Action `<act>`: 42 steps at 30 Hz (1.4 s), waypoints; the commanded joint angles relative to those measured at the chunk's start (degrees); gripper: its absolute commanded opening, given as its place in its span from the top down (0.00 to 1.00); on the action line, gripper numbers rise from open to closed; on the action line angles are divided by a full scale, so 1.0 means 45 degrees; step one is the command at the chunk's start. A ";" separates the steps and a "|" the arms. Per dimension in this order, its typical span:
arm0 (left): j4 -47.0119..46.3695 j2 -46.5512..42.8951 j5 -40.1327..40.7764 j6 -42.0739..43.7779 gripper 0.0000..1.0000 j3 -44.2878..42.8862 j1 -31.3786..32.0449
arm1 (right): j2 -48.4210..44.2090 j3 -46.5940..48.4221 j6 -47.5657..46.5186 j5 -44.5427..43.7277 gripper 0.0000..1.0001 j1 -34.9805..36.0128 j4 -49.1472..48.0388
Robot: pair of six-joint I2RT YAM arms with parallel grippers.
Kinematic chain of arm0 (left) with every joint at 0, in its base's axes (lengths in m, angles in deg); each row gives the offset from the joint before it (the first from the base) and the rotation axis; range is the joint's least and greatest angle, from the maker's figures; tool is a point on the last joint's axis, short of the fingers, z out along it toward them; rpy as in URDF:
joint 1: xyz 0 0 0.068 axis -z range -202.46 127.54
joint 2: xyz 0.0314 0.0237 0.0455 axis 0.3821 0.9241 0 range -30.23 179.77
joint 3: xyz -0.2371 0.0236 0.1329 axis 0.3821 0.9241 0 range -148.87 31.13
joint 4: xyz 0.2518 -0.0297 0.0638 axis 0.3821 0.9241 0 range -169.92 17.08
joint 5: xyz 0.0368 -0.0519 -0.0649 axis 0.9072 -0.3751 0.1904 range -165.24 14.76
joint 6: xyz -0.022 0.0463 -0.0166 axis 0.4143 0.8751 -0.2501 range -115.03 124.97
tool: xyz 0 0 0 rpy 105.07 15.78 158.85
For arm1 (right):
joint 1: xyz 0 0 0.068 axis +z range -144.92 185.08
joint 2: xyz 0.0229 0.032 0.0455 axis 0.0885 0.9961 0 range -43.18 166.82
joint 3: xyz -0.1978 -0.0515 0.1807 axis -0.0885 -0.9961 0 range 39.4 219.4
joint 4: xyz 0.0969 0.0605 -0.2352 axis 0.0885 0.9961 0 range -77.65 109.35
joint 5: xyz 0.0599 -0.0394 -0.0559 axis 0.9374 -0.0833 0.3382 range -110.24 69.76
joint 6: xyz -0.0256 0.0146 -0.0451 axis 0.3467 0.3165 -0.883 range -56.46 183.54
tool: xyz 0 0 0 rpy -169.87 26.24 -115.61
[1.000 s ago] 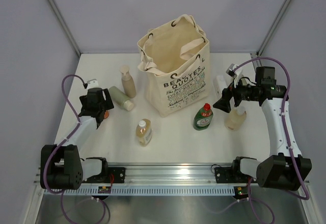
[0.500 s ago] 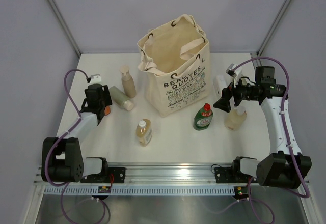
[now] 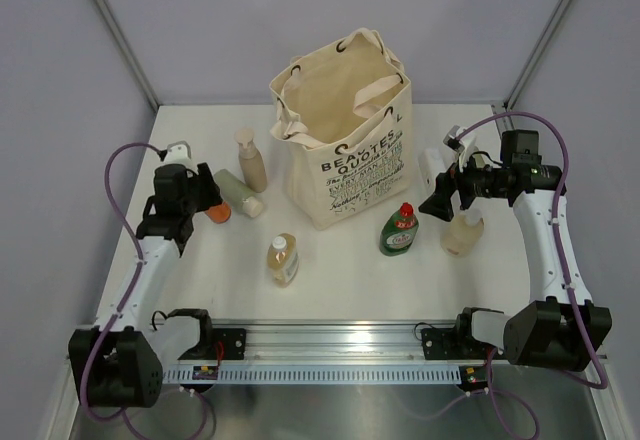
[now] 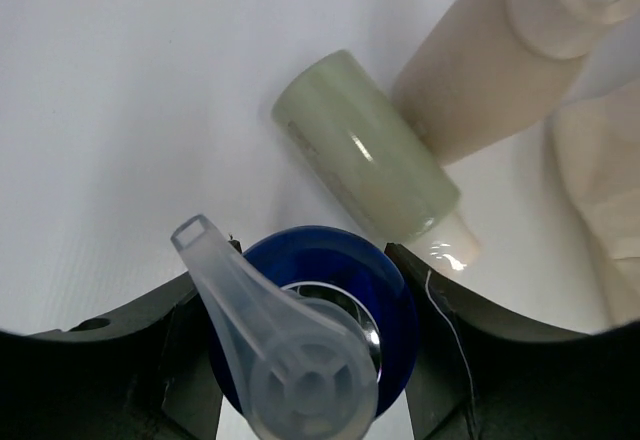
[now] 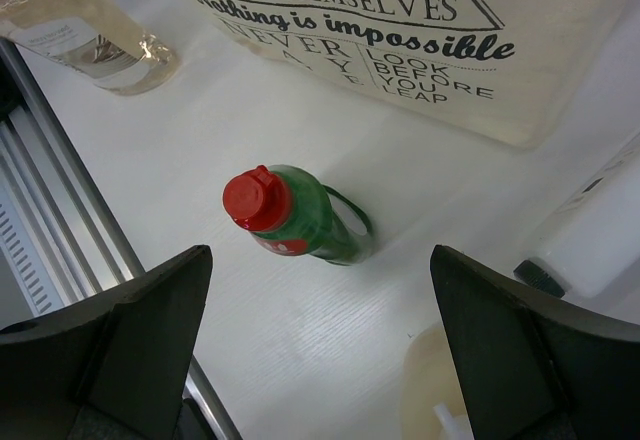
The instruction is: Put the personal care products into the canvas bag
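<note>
My left gripper is shut on a small pump bottle, orange from above; the left wrist view shows its dark blue shoulder and clear pump head between both jaws. Just beyond lie a sage-green tube and an upright beige pump bottle. The canvas bag stands open at the centre back. My right gripper is open, hovering right of a green bottle with a red cap.
An amber bottle lies in front of the bag. A cream bottle and a white tube stand under and beside my right gripper. The metal rail runs along the near edge.
My left gripper closed on the small pump bottle, and the left arm rose and moved forward. The right arm barely moved.
</note>
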 commanded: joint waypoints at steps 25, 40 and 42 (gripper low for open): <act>0.0222 -0.0597 -0.6679 -0.9675 1.00 -0.9445 0.1158 | 0.0524 0.1378 0.0491 0.1859 0.01 0.0039 0.0723; 0.1351 0.9267 -0.2011 -0.5596 1.00 -2.0276 0.5648 | -0.0021 0.0324 0.0335 0.2583 0.01 0.0039 0.0587; 0.1529 1.0516 -0.1231 -0.4332 1.00 -2.0988 0.6177 | -0.0178 0.0070 0.0354 0.2466 0.01 0.0039 0.0431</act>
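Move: My left hand already holds the orange bottle off the table. The canvas bag's open mouth is about 17 cm ahead, 33 cm to the right and 20 cm above this hand. The green tube lies some 12 cm ahead and 6 cm right, low on the table. The beige pump bottle stands roughly 17 cm ahead and 11 cm right. From my right hand, the mouth is about 23 cm ahead, 15 cm left and 11 cm higher. I lift the orange bottle steeply with my left hand, about 38 cm, easing back some 5 cm and right at first. Then I sweep it forward and right over the rim to the bag's mouth, sinking a little at the end. My wrist rolls left-side-down and swings clockwise until the fingers point level, ahead and right, grip kept. My open, empty right hand drifts a couple of centimetres left. ##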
